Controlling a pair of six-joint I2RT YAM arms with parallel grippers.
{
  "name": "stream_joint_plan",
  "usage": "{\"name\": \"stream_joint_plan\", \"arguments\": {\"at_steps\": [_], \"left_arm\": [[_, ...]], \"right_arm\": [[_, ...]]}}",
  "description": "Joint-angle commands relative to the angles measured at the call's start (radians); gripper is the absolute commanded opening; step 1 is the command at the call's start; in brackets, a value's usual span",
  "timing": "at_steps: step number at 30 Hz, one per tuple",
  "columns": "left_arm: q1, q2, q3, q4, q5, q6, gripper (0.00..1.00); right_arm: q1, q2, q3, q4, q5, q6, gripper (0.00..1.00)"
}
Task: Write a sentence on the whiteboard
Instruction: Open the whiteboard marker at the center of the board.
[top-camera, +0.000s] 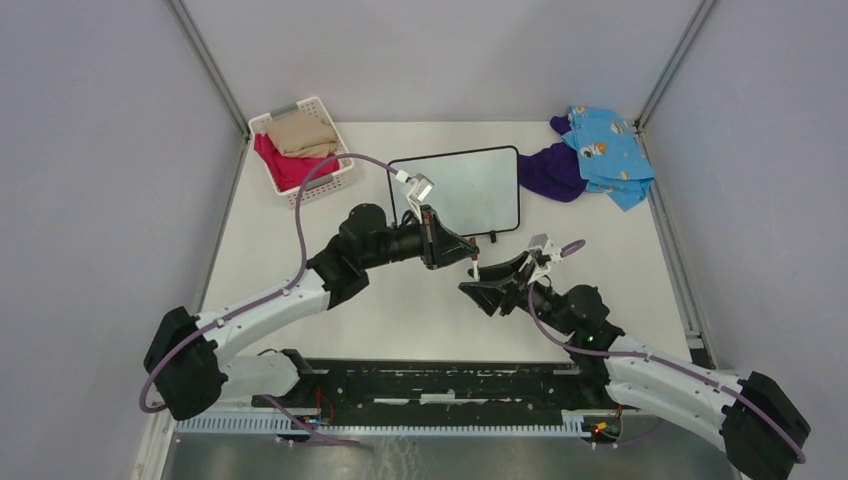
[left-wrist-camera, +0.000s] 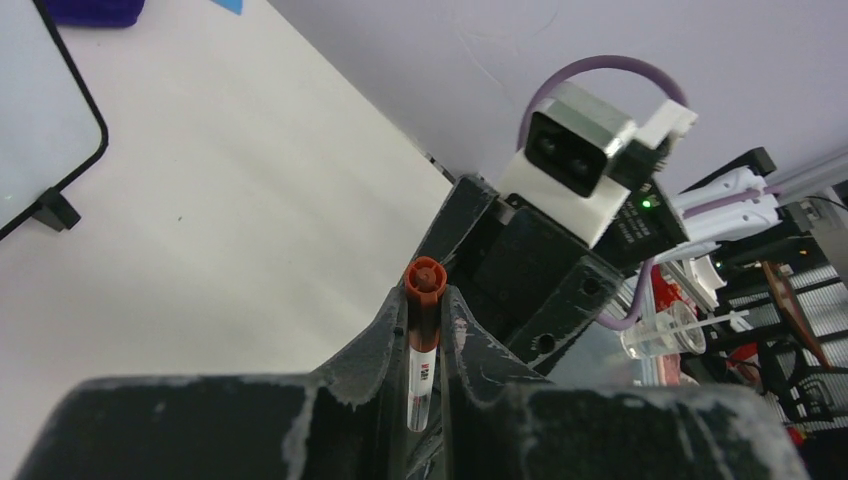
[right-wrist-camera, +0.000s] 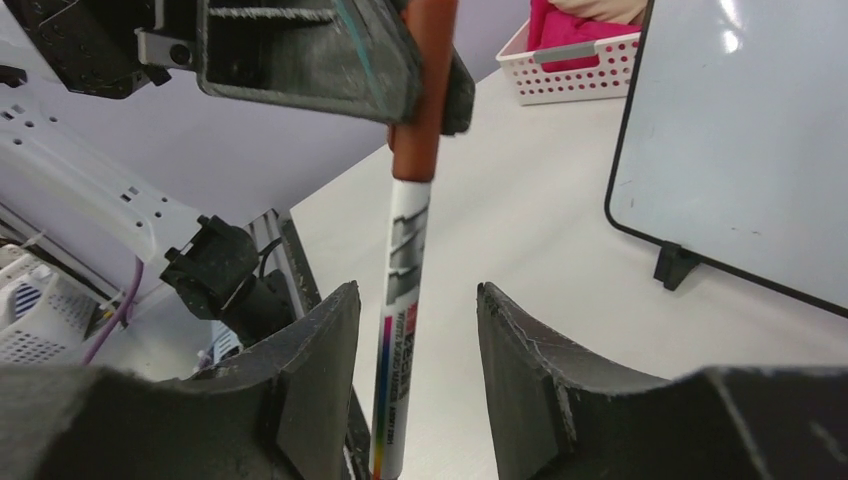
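The whiteboard (top-camera: 468, 190) lies at the back middle of the table, and no sentence shows on its white face (right-wrist-camera: 740, 150). My left gripper (top-camera: 463, 256) is shut on the red-brown cap end of a white marker (left-wrist-camera: 421, 370). It holds the marker in front of the board's near edge. The marker's white barrel (right-wrist-camera: 408, 230) runs down between the fingers of my right gripper (right-wrist-camera: 418, 290), which stands open with a gap on each side. In the top view the right gripper (top-camera: 483, 290) sits just below the left one. A corner of the board (left-wrist-camera: 40, 120) shows in the left wrist view.
A white basket (top-camera: 338, 178) with pink and beige cloth stands at the back left, also seen as a basket (right-wrist-camera: 570, 75) in the right wrist view. Purple and blue clothes (top-camera: 590, 155) lie at the back right. Grey walls enclose the table.
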Motion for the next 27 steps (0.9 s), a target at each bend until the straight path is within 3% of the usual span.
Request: {"name": "stream_joint_plan", "arguments": {"at_steps": [1, 19, 22, 26, 27], "left_arm": [[-0.003, -0.063, -0.014, 0.088, 0.037, -0.042, 0.02], [-0.003, -0.115, -0.043, 0.089, 0.038, -0.039, 0.02], [-0.003, -0.121, -0.044, 0.089, 0.038, -0.037, 0.02], [-0.003, -0.139, -0.044, 0.081, 0.015, -0.030, 0.02], [-0.003, -0.145, -0.042, 0.073, -0.002, -0.025, 0.02]], "right_arm": [[-0.011, 0.011, 0.030, 0.100, -0.079, 0.070, 0.51], [-0.030, 0.118, 0.069, 0.331, -0.143, 0.252, 0.42], [-0.031, 0.129, 0.070, 0.340, -0.148, 0.258, 0.30], [-0.030, 0.131, 0.068, 0.340, -0.160, 0.255, 0.01], [-0.030, 0.131, 0.070, 0.327, -0.168, 0.246, 0.00]]}}
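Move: Between the right hand's half-open fingers the marker's middle stands about 2 cm above the finger point, neither ahead nor to either side. The left hand still grips the cap; the marker's middle lies some 4 cm below that hand and 2 cm back. The whiteboard's middle is roughly 30 cm ahead of the right hand, about 1 cm left and 17 cm lower; the purple cloth is about 35 cm ahead and 22 cm right of the same hand, 20 cm lower. Climbing about 4 cm along the hanging marker with a small drift back and left, the right hand tips its fingers up and swings counter-clockwise, some 15 degrees in all, then closes late to pinch the white body just below the cap. The left hand keeps hold of the cap as it rises about 2.5 cm and draws slightly back. ##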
